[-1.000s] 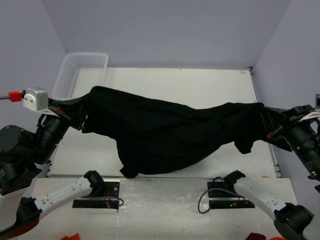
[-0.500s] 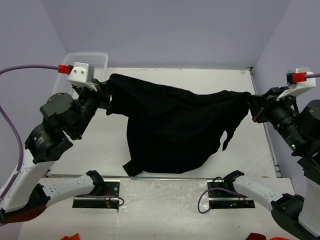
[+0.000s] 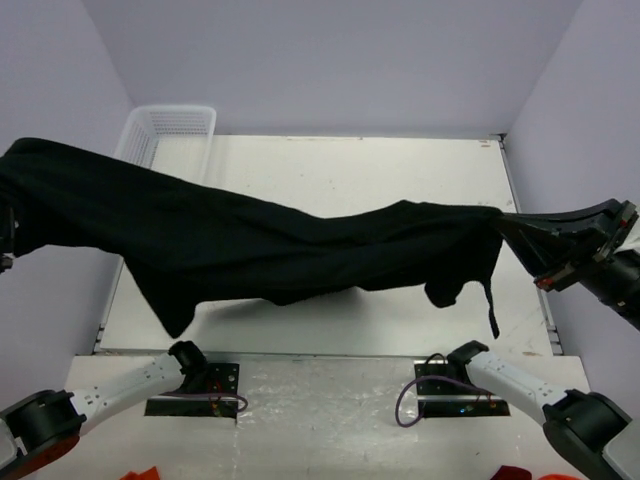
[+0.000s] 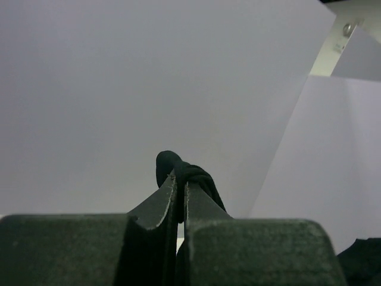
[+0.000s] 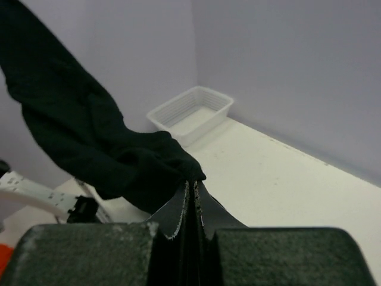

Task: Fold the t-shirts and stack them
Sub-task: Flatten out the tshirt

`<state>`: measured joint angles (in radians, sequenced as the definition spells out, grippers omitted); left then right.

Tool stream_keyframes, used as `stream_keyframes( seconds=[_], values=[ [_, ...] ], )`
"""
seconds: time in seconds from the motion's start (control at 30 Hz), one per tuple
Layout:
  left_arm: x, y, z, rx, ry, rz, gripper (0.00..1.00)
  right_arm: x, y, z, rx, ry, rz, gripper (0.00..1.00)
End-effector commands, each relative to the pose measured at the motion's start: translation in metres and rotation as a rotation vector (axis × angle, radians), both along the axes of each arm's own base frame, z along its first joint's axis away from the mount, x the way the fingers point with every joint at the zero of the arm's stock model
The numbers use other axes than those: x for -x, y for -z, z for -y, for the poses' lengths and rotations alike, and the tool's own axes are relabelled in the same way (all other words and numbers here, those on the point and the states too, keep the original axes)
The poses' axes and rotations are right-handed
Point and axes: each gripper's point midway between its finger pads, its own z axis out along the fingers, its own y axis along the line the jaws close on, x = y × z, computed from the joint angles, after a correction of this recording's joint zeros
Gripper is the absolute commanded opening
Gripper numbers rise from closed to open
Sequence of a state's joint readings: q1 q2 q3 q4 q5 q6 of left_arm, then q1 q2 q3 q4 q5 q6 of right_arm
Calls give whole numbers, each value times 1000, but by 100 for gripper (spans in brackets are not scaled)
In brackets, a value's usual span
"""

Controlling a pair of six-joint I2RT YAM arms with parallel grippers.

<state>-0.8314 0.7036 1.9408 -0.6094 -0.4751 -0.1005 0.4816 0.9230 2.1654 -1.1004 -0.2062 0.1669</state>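
One black t-shirt [image 3: 250,245] hangs stretched in the air across the whole table, held at both ends. My right gripper [image 3: 508,222] is shut on its right end, where the cloth [image 5: 119,155] bunches at the fingertips. My left gripper [image 4: 180,176] is shut on a pinch of black cloth [image 4: 178,167] and points up at the wall; in the top view the left gripper is out of frame past the left edge. A loose flap of the shirt [image 3: 460,285] dangles near the right end.
A white mesh basket [image 3: 165,130] stands at the table's back left corner, also seen as the basket [image 5: 190,113] in the right wrist view. The white table [image 3: 380,180] lies under the shirt. Purple walls close in on three sides.
The left arm has swung up and far out to the left, lifting the shirt off the table and pulling it into a long band. The right gripper has moved a little higher.
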Motion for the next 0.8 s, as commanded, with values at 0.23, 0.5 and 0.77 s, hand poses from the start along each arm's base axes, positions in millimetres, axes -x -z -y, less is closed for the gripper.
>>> stream_keyframes(
  seconds=[0.23, 0.5, 0.77],
  values=[
    [-9, -45, 2, -54, -77, 86, 0, 61, -15, -58, 25, -515, 107, 0],
    [-65, -65, 61, -144, -117, 93, 0, 83, -14, -68, 54, -680, 129, 0],
    [-119, -69, 124, -233, -138, 98, 0, 69, -11, -81, 65, -729, 114, 0]
  ],
)
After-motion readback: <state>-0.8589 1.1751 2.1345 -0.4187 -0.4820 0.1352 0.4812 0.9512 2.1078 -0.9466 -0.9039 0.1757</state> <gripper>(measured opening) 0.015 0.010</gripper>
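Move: Both hands already pinch the black t-shirt high in the air. The middle of the table lies about 22 cm ahead of the left hand, 31 cm to its right and 63 cm below. From the right hand it is about 22 cm ahead, 20 cm left and 56 cm below. The white basket stands some 46 cm ahead of the left hand, 12 cm to its left and 60 cm below. Still gripping its end of the t-shirt, the left hand first draws back and left about 3 cm each while rising, then reverses into a quick swing forward and right, about 15 cm each way, high over the table, its left side rolling up some 15 degrees. The right hand keeps its pinch and stays level, drawing back about 8 cm and left 7 cm towards the left hand, while turning about 40 degrees counter-clockwise so its fingers point more to the left. ##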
